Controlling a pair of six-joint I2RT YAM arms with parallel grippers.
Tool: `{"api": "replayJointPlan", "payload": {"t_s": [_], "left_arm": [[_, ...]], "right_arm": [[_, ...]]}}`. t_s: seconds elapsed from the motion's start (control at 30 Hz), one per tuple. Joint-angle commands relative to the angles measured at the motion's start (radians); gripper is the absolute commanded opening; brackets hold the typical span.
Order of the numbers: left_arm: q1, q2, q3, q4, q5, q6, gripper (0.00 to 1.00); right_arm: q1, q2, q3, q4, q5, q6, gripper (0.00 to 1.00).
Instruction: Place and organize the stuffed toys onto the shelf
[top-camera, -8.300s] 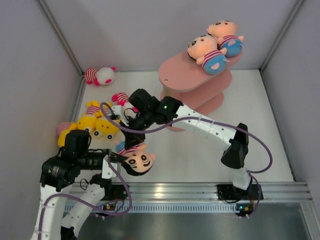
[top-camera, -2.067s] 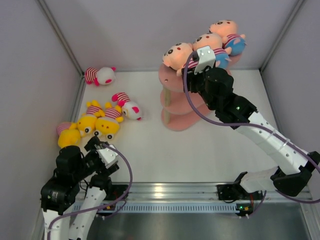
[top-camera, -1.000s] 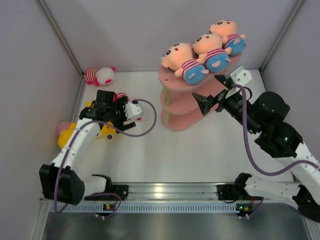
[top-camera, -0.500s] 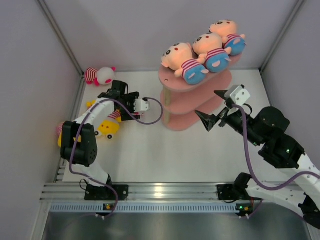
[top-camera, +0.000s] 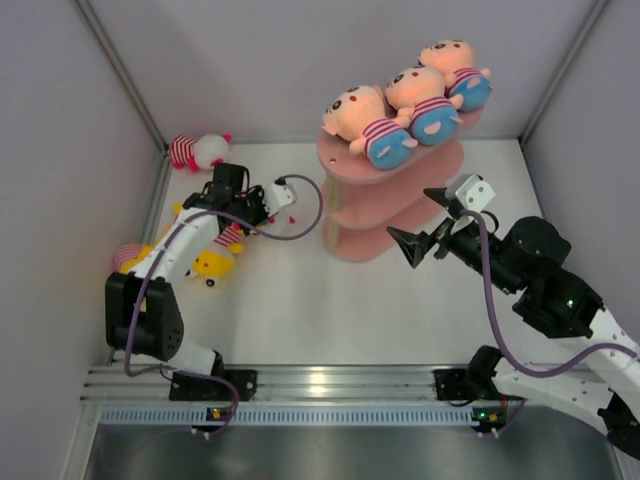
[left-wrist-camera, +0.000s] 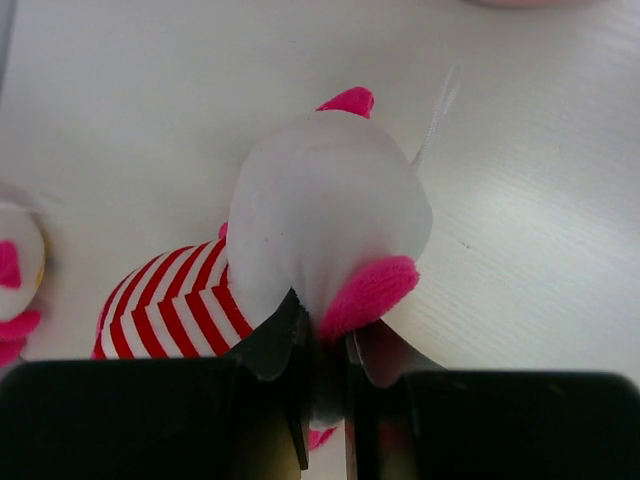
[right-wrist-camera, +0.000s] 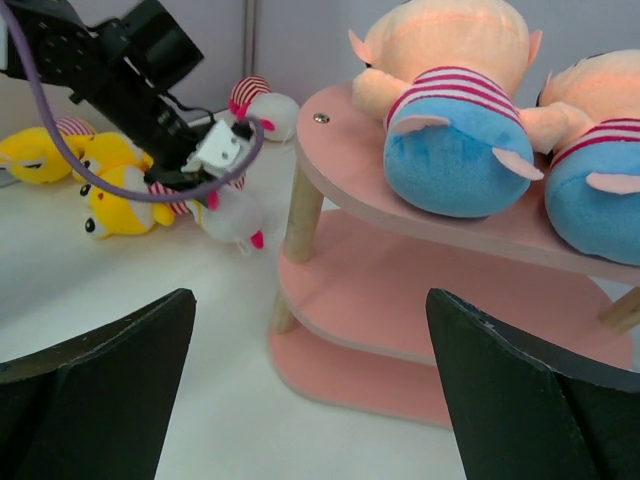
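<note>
My left gripper (left-wrist-camera: 322, 330) is shut on a white-faced stuffed toy (left-wrist-camera: 320, 210) with magenta limbs and a striped shirt, pinching the plush of its head beside a pink ear. From above, that gripper (top-camera: 268, 208) sits left of the shelf and covers most of the toy. The pink three-tier shelf (top-camera: 352, 165) carries three peach-faced toys (top-camera: 362, 122) in a row on its top board. My right gripper (top-camera: 420, 222) hangs open and empty just right of the shelf, facing its lower boards (right-wrist-camera: 400, 290). The held toy (right-wrist-camera: 235, 215) also shows in the right wrist view.
Two yellow toys (top-camera: 205, 262) lie on the table left of my left arm, one (top-camera: 130, 260) against the left wall. Another white-faced toy (top-camera: 200, 152) lies in the back left corner. Grey walls close in the table on three sides.
My left gripper has reached the white-faced toy and gone from open to shut on it. My right gripper has drifted slightly left and down, still open.
</note>
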Motion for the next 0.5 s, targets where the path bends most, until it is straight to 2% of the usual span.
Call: {"api": "replayJointPlan", "payload": {"t_s": [0.0, 0.23, 0.37, 0.47], "left_arm": [[0.0, -0.184, 0.02, 0.076, -0.089, -0.413, 0.0], [0.004, -0.485, 0.021, 0.067, -0.109, -0.783, 0.0], [0.015, -0.565, 0.177, -0.045, -0.1, -1.041, 0.0], [0.017, -0.599, 0.245, -0.098, -0.036, -1.152, 0.0]], "right_arm": [[0.007, 0.018, 0.036, 0.027, -0.016, 0.028, 0.97], [0.011, 0.094, 0.157, 0.0, -0.152, 0.015, 0.96], [0.017, 0.126, 0.237, -0.004, -0.216, 0.014, 0.94], [0.031, 0.133, 0.238, 0.028, -0.246, 0.031, 0.93]]}}
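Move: About 18 cm back, 29 cm to the right and 28 cm above the left hand is the open right gripper; the shelf's near-left top end lies some 20 cm right and 22 cm up, about 4 cm nearer the base. The white toy, held at the left fingertips, is some 19 cm ahead of the right hand, 29 cm left and 28 cm below; the shelf's same end is about 11 cm ahead of that hand, 9 cm left and 5 cm lower. Hoisting the pinched white toy, the left hand goes up fast, about 24 cm, drawing back some 9 cm clear of the yellow toys and nearer to the right gripper; its left side rolls down some 40 degrees as it swings counter-clockwise about 30. The right hand, fingers still wide open, rises some 5 cm and edges left towards the toy, turning slightly counter-clockwise. ##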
